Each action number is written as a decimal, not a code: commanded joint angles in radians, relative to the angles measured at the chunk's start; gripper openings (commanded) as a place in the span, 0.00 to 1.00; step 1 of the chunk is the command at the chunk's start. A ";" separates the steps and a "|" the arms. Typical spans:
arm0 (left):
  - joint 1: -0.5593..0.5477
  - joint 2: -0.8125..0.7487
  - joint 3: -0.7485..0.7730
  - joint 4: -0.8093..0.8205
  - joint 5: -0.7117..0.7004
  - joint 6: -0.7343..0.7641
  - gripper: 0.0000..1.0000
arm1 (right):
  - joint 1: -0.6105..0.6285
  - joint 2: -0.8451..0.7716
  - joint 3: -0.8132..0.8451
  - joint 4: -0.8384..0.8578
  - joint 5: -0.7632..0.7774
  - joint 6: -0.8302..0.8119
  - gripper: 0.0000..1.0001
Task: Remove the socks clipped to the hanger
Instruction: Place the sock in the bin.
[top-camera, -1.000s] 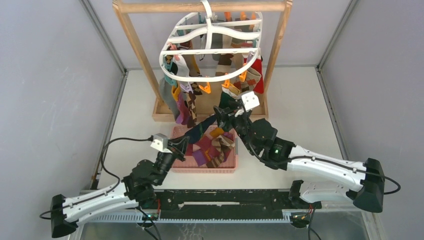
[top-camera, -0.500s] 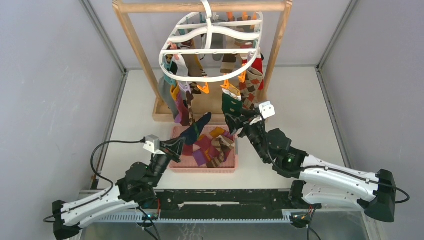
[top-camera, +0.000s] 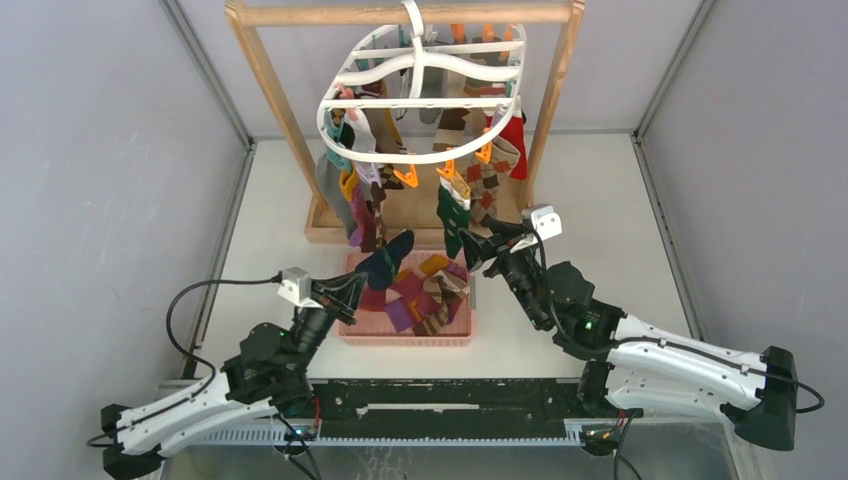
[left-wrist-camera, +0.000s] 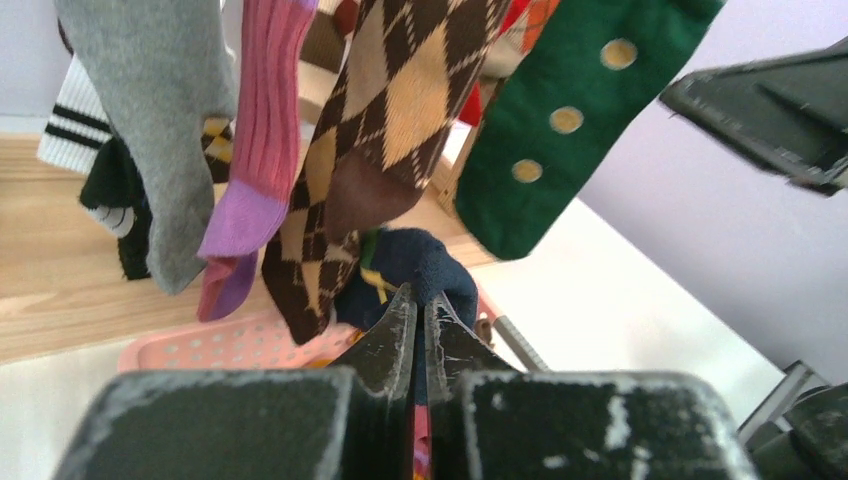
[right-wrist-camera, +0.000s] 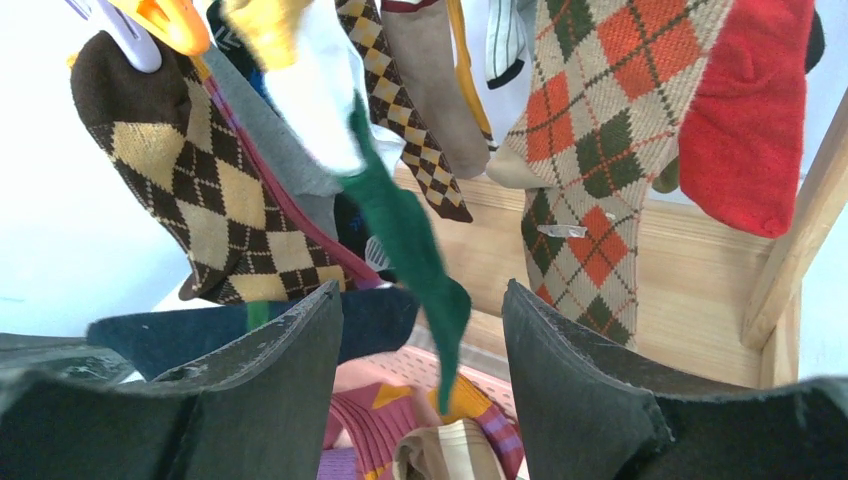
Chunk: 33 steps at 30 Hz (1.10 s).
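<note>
The white oval hanger (top-camera: 420, 95) hangs from a wooden stand, with several socks clipped under it. My left gripper (top-camera: 352, 290) is shut on a navy sock (top-camera: 388, 258), which rises free of the clips over the basket. The left wrist view shows the same navy sock (left-wrist-camera: 425, 268) pinched at my left gripper's (left-wrist-camera: 420, 300) tips, below a brown argyle sock (left-wrist-camera: 390, 120) and a green dotted sock (left-wrist-camera: 560, 120). My right gripper (top-camera: 478, 250) stands open just below the hanger. In its wrist view the green sock (right-wrist-camera: 400, 225) dangles between the fingers of my right gripper (right-wrist-camera: 425, 305), still clipped above.
A pink basket (top-camera: 405, 340) with several loose socks sits in front of the wooden stand (top-camera: 268, 90). The stand's base board (top-camera: 330, 235) lies behind the basket. Grey walls close in on the left and right. An argyle sock (right-wrist-camera: 600, 110) and a red sock (right-wrist-camera: 745, 120) hang at the right.
My left arm has stayed nearly in place with the navy sock in its grip. My right gripper has moved right, away from the navy sock, and now stands by the green sock.
</note>
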 joint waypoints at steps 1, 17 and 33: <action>0.003 -0.026 0.099 -0.009 0.066 -0.016 0.04 | -0.011 -0.033 -0.005 0.015 0.009 0.017 0.67; 0.005 0.226 0.099 -0.005 -0.129 -0.052 0.07 | -0.035 -0.038 -0.036 0.004 -0.032 0.047 0.67; 0.099 0.719 0.031 0.229 -0.113 -0.129 0.89 | 0.071 -0.079 -0.035 -0.081 -0.019 0.022 0.67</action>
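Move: The left fingers, shut on the navy sock, have the bin's middle about 8 cm ahead, 7 cm to the right and 20 cm below. Nearby hang the brown argyle sock, some 8 cm ahead, 3 cm right and 4 cm higher, and the green sock, about 9 cm ahead, 15 cm right and also 4 cm higher. The bin's middle lies 3 cm ahead, 11 cm left and 27 cm below the right hand. Raise the left gripper a couple of centimetres with the navy sock still pinched, then swing it down into the drop over the bin, ending about 12 cm lower and 5 cm farther forward. Roll its left side up some 20 degrees, tip the fingers down about 15 and turn slightly counter-clockwise; late in the descent open wide and let the sock go. ##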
